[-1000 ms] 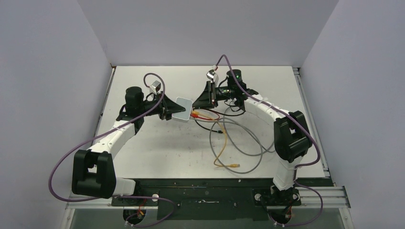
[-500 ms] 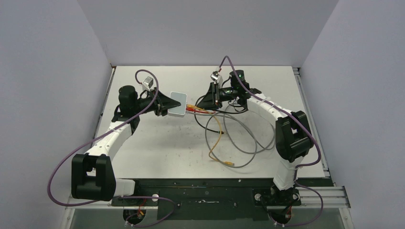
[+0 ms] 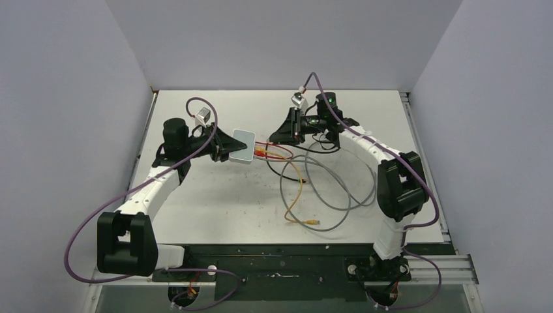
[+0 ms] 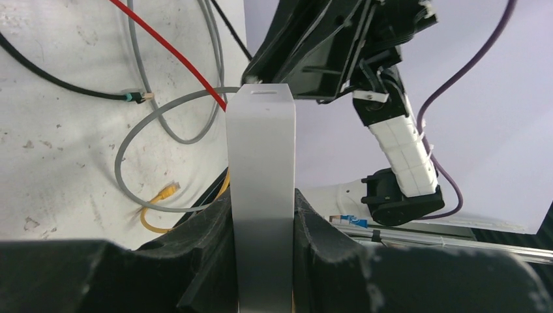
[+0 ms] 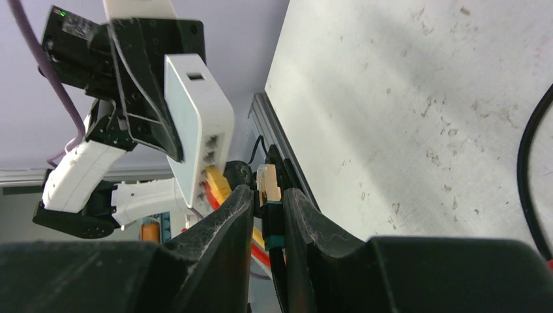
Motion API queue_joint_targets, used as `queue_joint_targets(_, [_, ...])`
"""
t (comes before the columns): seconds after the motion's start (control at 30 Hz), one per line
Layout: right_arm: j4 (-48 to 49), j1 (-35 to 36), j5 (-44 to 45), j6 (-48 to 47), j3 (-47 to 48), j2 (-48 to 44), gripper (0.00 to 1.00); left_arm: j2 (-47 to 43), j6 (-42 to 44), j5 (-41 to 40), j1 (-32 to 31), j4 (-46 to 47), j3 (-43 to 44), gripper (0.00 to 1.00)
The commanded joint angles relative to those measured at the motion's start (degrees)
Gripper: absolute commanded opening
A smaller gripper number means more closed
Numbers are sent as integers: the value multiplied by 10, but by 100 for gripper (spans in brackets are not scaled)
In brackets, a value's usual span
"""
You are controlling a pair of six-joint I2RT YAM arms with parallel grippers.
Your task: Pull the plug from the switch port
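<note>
The pale switch box [image 3: 241, 143] is held off the table, my left gripper [image 3: 226, 148] shut on its flat sides; the left wrist view shows its narrow edge [image 4: 261, 163] upright between the pads. My right gripper [image 3: 275, 137] is shut on a clear plug [image 5: 267, 184] with a teal collar on a black cable. That plug stands a short way off the box's socket edge [image 5: 210, 149], not touching it. A yellow plug [image 5: 217, 183] and a red one beside it sit in sockets lower on that edge.
Grey [image 3: 339, 195], black, red and yellow cables loop over the table between the arms. A loose yellow plug [image 3: 313, 222] lies near the front, and a black cable end with a teal plug [image 4: 135, 98] lies on the table. Side walls enclose the table.
The grippers have drawn apart: the left carried the box left and back, the right moved right and back with the plug. The cable loops were dragged along the table.
</note>
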Motion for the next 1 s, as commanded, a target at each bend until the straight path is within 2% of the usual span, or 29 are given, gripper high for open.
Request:
queue_joint_targets(0.0, [33,-13,33,6,51,-57,5,-23,52,10,-7,-43,24,0])
queue_joint_targets(0.5, [16,-38,89,-4,161,-96,5,-4,123,-17,-43,-133,28,0])
queue_joint_targets(0.77, [-28,-42,96,-24,265,-73,5,16,170,-38,-72,-183,33,0])
queue_joint_targets(0.97, [3,-44,89,6,331,-54,5,31,215,-61,-92,-243,39,0])
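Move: The black plug is already out, in the right fingers; the switch's middle lies about 9 cm to this hand's left and 2 cm back, roughly level. The yellow and red plugs still in its ports are some 4 cm left, 4 cm back. The cable's loose black end lies on the table, 11 cm right, 3 cm back, 20 below. From the left hand, the gripped switch is 2 cm right, the held plug about 11 cm right and 2 ahead. The right hand lifts the held plug some 21 cm, away from the switch, while the left lowers the switch 7 cm. ##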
